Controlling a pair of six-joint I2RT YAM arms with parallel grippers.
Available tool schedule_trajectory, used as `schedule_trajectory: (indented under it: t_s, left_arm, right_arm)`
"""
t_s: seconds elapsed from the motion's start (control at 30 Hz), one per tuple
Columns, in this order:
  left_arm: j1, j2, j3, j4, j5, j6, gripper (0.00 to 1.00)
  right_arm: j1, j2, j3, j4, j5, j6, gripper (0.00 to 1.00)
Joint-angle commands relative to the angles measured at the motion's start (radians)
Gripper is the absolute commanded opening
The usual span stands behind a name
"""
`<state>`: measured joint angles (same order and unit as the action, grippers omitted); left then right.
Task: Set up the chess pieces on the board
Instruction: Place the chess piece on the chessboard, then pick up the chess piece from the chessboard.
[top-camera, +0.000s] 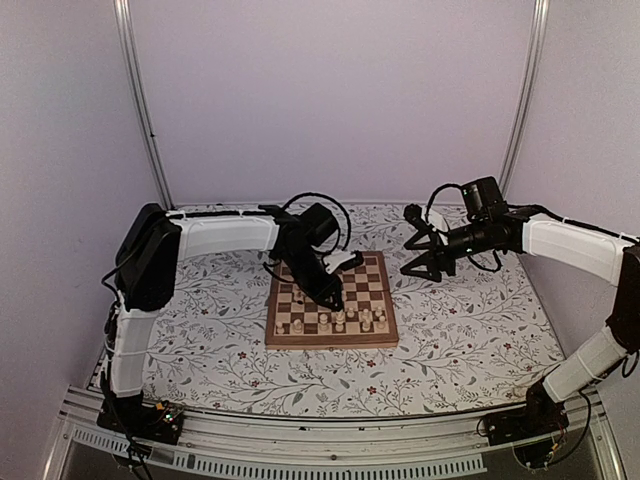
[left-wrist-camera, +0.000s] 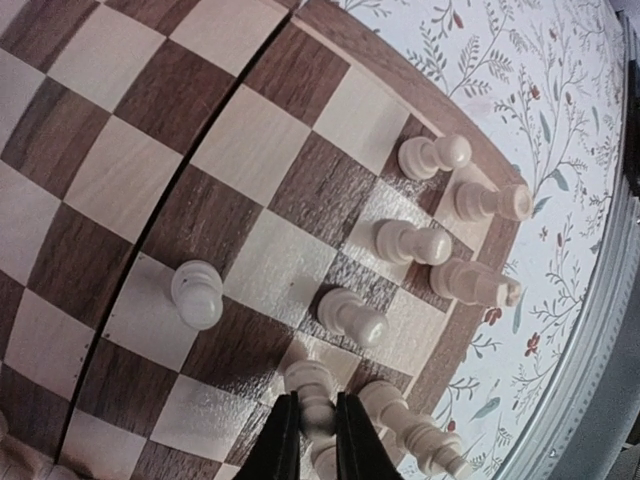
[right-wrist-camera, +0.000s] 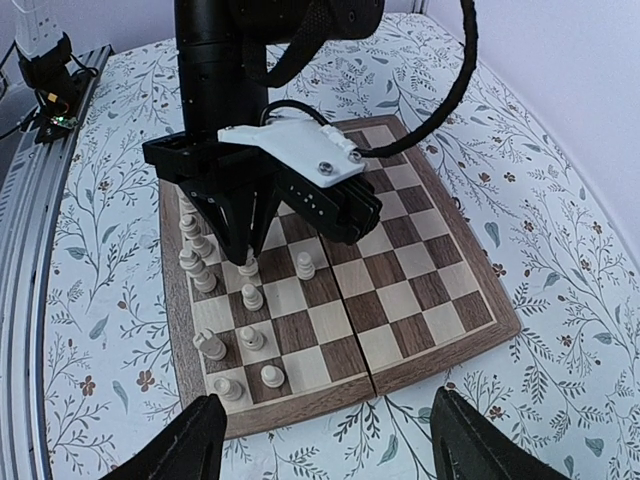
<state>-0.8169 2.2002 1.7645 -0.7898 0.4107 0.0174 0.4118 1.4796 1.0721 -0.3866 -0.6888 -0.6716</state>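
Note:
The board (top-camera: 372, 276) lies mid-table, with its pale chess pieces (top-camera: 338, 321) gathered along the near edge. My left gripper (top-camera: 331, 296) reaches down over that cluster. It is shut on a pawn (left-wrist-camera: 312, 388) whose base rests on a cream square. In the left wrist view the black fingers (left-wrist-camera: 282, 440) pinch the pawn's upper part. Another pawn (left-wrist-camera: 197, 293) stands alone two squares inward, and several pieces (left-wrist-camera: 412, 242) line the border rows. My right gripper (top-camera: 425, 264) hovers open over the cloth to the right of the board, holding nothing. The right wrist view shows the held pawn (right-wrist-camera: 247, 266).
A floral table cover (top-camera: 460, 330) surrounds the board. The far half of the board (right-wrist-camera: 420, 270) carries no pieces. A metal rail (top-camera: 330, 440) runs along the table's near edge. The left arm's black and white wrist (right-wrist-camera: 300, 170) hangs over the board's centre.

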Motion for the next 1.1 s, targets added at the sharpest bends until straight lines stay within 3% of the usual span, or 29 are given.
schedule_trajectory:
  t_s: [0.0,0.2,0.4,0.67,0.87,0.97,1.07]
  left_arm:
    - [-0.013,0.016,0.022,-0.033,0.016,0.019,0.13]
    - [-0.013,0.031,0.030,-0.045,0.017,0.016,0.15]
    - [-0.014,0.031,0.043,-0.044,0.022,0.014,0.29]
    - [-0.006,0.006,0.081,-0.045,0.022,0.014,0.33]
    - [0.005,0.008,0.124,-0.022,-0.049,-0.013,0.35]
    - [0.003,0.029,0.151,-0.010,-0.092,-0.014,0.46]
    - [0.000,0.048,0.177,-0.006,-0.129,-0.044,0.48]
  right_arm:
    - [-0.001,0.012,-0.009,-0.011,0.006,-0.012,0.73]
    - [-0.002,0.014,-0.005,-0.014,0.002,-0.014,0.73]
    - [-0.001,0.014,-0.006,-0.017,0.004,-0.014,0.73]
    - [-0.001,0.015,-0.002,-0.021,0.000,-0.013,0.73]
    - [-0.001,0.016,-0.001,-0.025,0.000,-0.011,0.73]
    - [-0.001,0.015,0.000,-0.024,0.000,-0.013,0.73]
    - [0.000,0.015,-0.001,-0.026,0.000,-0.013,0.73]
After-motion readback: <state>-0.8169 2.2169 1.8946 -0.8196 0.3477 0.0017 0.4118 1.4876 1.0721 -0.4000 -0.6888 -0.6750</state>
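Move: The left hand holds a pawn over its square, whose surface is about 3 cm below the hand point and 1 cm back. The next pawn stands some 3 cm to the hand's right and 1 cm back; the king-like tall piece is about 4 cm straight back, with a second tall piece 3 cm to the left of that. A lone pawn stands 4 cm ahead and 1 cm right. The square lies about 16 cm left, 3 cm back and 16 cm below the idle right hand. Easing down and slightly back by barely 1 cm, the left hand settles the held pawn onto the square in front of the king-like piece. Its fingers then open to about half their range and let go, and the hand lifts away up and forward with a little drift to the right, rising some 3.5 cm from its lowest point. ##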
